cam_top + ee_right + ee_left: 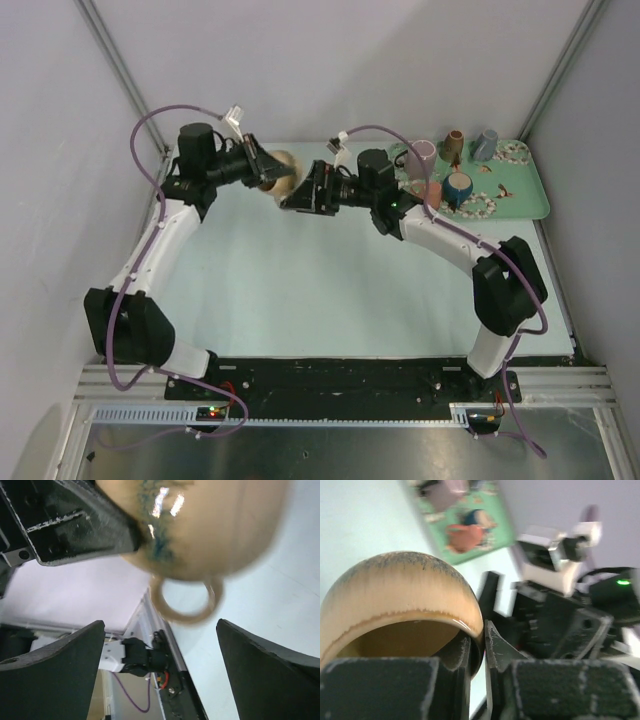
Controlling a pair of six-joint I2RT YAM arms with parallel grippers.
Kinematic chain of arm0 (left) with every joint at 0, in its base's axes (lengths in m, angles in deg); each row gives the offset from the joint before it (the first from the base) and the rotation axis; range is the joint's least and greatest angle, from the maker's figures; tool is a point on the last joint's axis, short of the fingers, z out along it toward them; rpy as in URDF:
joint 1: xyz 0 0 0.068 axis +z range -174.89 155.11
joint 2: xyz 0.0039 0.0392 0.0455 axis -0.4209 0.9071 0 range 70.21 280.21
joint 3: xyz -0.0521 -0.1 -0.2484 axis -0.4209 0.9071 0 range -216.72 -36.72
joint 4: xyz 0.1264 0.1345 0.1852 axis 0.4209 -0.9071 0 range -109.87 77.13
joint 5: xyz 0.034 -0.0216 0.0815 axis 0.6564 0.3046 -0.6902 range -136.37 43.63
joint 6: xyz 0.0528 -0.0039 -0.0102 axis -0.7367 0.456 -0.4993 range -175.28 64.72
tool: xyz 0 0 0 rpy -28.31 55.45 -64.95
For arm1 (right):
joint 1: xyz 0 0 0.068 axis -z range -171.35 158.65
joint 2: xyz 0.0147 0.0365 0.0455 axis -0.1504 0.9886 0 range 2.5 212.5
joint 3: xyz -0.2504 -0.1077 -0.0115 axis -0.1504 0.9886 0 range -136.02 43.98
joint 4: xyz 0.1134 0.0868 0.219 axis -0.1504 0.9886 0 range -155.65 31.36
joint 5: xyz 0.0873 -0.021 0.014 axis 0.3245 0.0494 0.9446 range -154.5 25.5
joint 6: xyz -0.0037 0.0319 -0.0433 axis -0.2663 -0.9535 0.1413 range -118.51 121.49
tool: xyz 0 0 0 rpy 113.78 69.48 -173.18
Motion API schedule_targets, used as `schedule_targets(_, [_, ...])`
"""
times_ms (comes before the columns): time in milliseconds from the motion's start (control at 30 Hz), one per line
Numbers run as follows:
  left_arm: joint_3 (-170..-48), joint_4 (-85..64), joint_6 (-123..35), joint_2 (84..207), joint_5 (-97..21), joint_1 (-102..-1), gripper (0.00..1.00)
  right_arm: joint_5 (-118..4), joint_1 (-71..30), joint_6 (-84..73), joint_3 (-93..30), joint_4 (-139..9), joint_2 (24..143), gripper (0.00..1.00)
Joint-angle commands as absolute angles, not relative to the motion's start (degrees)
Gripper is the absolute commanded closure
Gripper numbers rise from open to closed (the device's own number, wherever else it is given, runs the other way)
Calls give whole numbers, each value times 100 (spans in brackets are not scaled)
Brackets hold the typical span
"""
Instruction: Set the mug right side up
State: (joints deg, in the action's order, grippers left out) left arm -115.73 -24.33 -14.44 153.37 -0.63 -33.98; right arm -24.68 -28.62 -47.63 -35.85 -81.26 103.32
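Observation:
A tan glazed mug (284,168) is held in the air between the two arms at the back of the table. My left gripper (264,168) is shut on its rim, with one finger inside the mouth and one outside. The left wrist view shows the mug (400,590) pinched at its wall by that gripper (479,640). My right gripper (297,196) stands open just to the right of the mug. In the right wrist view the mug (200,525) and its ring handle (185,611) hang free above the wide-spread right gripper (160,624), touching neither finger.
A green tray (530,195) at the back right holds several cups and has wreath rings printed on it. It also shows blurred in the left wrist view as the tray (485,535). Grey walls close in both sides and the back.

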Motion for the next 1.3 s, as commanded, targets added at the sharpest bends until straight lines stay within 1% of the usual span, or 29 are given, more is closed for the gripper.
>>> schedule_targets(0, [-11569, -3330, -3702, 15302, -1851, -3377, 100, -3679, -2627, -3651, -3412, -6671, 9695, 1])
schedule_targets(67, [-11555, -3832, -4667, 15400, -2758, -3476, 100, -4553, -2568, -3121, -3401, -5765, 9493, 1])
schedule_targets(133, [-11507, -4243, -5511, 15569, -3429, -3578, 100, -5529, -2427, -2762, -3409, -5011, 9350, 1])
schedule_targets(233, [-11402, -4650, -6437, 15904, -4131, -3665, 100, -6967, -1962, -2459, -3474, -4108, 9278, 1])
schedule_targets(300, [-11353, -4808, -6832, 16132, -4453, -3695, 100, -7460, -1566, -2175, -3489, -3806, 9279, 1])
schedule_targets(333, [-11340, -4897, -6984, 16253, -4514, -3703, 100, -7544, -1295, -1949, -3492, -3735, 9295, 2])
schedule_targets(400, [-11307, -5008, -7252, 16433, -4490, -3703, 100, -7330, -785, -1522, -3498, -3688, 9338, 4])
schedule_targets(467, [-11287, -5049, -7431, 16583, -4400, -3707, 100, -7030, -283, -1224, -3548, -3620, 9415, 9])
schedule_targets(567, [-11320, -5057, -7584, 16886, -4264, -3690, 100, -6814, 294, -837, -3660, -3555, 9647, 11])
schedule_targets(667, [-11405, -5068, -7610, 17172, -3859, -3610, 100, -6571, 799, -509, -3826, -3571, 10087, 12])
schedule_targets(767, [-11476, -5095, -7620, 17355, -3483, -3546, 100, -6657, 1098, -304, -4134, -3443, 10571, 18])
schedule_targets(933, [-11657, -5247, -7652, 17590, -3262, -3466, 99, -6392, 1254, -10, -4548, -3576, 11280, 25])
schedule_targets(1000, [-11722, -5309, -7606, 17639, -3159, -3404, 91, -6409, 1266, 33, -4810, -3473, 11599, 28])
schedule_targets(1033, [-11745, -5337, -7582, 17639, -3102, -3368, 84, -6429, 1276, 29, -4987, -3388, 11765, 30])
schedule_targets(1167, [-11812, -5378, -7508, 17473, -2832, -3226, 60, -6400, 1340, 37, -5301, -3301, 12137, 39])
schedule_targets(1267, [-11876, -5395, -7565, 17283, -2839, -3175, 49, -6298, 1348, 101, -5426, -3313, 12320, 43])
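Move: The left hand holds the beige mug by its rim, on its side; the bare table spot it is bound for lies about level ahead, some 16 cm to its left and 31 cm below. The open right hand, still beside that mug, goes for the upside-down blue mug, roughly 21 cm ahead, 44 cm to its right and 26 cm down; of the blue mug, the coral mug is 8 cm left and 2 cm nearer, the lilac mug 10 cm left and 8 cm farther, the brown mug 11 cm farther. The left hand keeps its pinch on the beige mug's rim and carries it some 28 cm down and 12 cm to the left, rolling and tipping the fingers from pointing sideways to pointing down so the mouth comes up, then stops low over the table and opens, letting go of the rim. Meanwhile the right hand, already wide open, draws away from the beige mug and sweeps about 45 cm right, with a good deal of down and forward, towards the blue mug on the tray, turning its fingers to point down and forward and narrowing them partway just above the handle, with no touch to be seen. ##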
